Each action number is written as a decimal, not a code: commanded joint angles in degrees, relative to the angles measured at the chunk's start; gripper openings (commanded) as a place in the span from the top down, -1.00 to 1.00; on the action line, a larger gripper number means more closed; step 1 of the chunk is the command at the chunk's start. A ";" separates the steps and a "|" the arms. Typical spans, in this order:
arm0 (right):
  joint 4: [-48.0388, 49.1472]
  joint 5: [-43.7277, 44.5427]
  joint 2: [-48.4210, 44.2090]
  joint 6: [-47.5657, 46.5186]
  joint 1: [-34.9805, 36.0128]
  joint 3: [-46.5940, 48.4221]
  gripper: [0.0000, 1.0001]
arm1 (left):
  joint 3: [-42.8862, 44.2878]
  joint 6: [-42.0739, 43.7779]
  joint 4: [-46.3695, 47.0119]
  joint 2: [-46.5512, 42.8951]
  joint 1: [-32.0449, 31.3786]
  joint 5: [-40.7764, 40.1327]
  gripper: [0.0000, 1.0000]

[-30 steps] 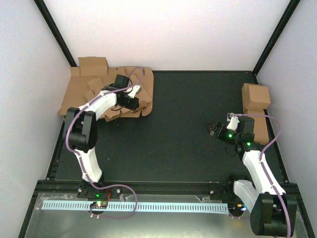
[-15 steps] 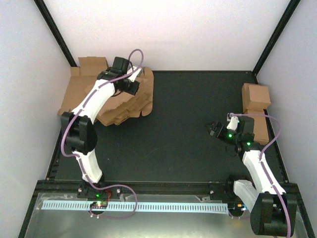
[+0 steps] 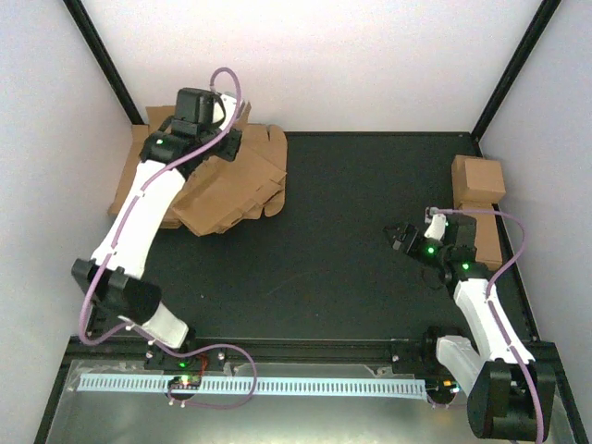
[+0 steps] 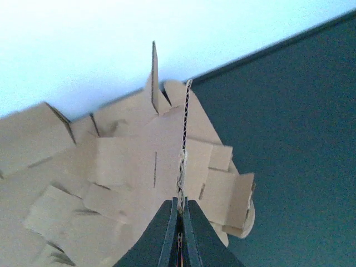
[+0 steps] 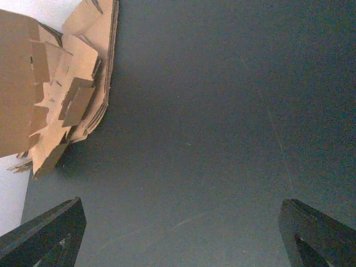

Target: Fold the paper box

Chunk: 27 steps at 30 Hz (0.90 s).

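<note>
The paper box [image 3: 227,190] is a flat brown die-cut cardboard sheet, tilted up off the stack at the table's back left. My left gripper [image 3: 229,144] is shut on its far edge. In the left wrist view the sheet's corrugated edge [image 4: 185,128] runs straight up from between the closed jaws of the left gripper [image 4: 179,203]. The right wrist view shows the raised sheet [image 5: 16,83] at its far left. My right gripper [image 3: 400,238] hovers open over bare table at the right, its fingertips [image 5: 61,222] wide apart with nothing between them.
A stack of flat brown blanks [image 3: 139,176] lies under the lifted sheet, against the left wall, its flaps [image 4: 111,167] showing in the left wrist view. Two finished brown cartons [image 3: 478,178] sit at the right edge. Black frame posts stand at the back corners.
My left gripper closed on the sheet's edge, then rose and drew back toward the rear left corner, tilting the sheet up off the stack. The right arm stayed still.
</note>
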 commanded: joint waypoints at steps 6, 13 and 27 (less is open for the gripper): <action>-1.55 -0.03 -0.50 -0.60 0.12 3.83 -0.96 | 7.23 -4.45 2.93 -14.39 -5.42 6.75 0.90; -2.23 1.15 -1.37 -0.25 0.12 4.43 -0.96 | -5.51 -11.89 17.13 -21.96 -18.44 24.44 0.90; -13.70 27.17 -14.76 6.38 0.15 4.51 -0.99 | -44.07 -17.87 36.83 -16.71 -49.34 12.90 -0.39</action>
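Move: The left hand still pinches a paper box blank high over the pile. The clear middle of the mat, where this blank is taken, lies about 12 cm back, 23 cm to the right and 30 cm below. The stacked blanks are centred some 6 cm ahead, 6 cm left and 28 cm below; the askew blank on top sits 3 cm ahead, not left or right. From the right hand that clear spot is roughly 20 cm left, 3 cm ahead and 10 cm below. Back and up first, then rightward and steeply down, the left hand swings the pinched blank off the pile towards the mat's middle: about 28 cm back and 25 cm right overall, rising some 18 cm before dropping 28. The wrist yaws clockwise about 50 degrees, and the fingers open late, letting the blank go. The right hand, still wide open, drifts a few centimetres right and up. ##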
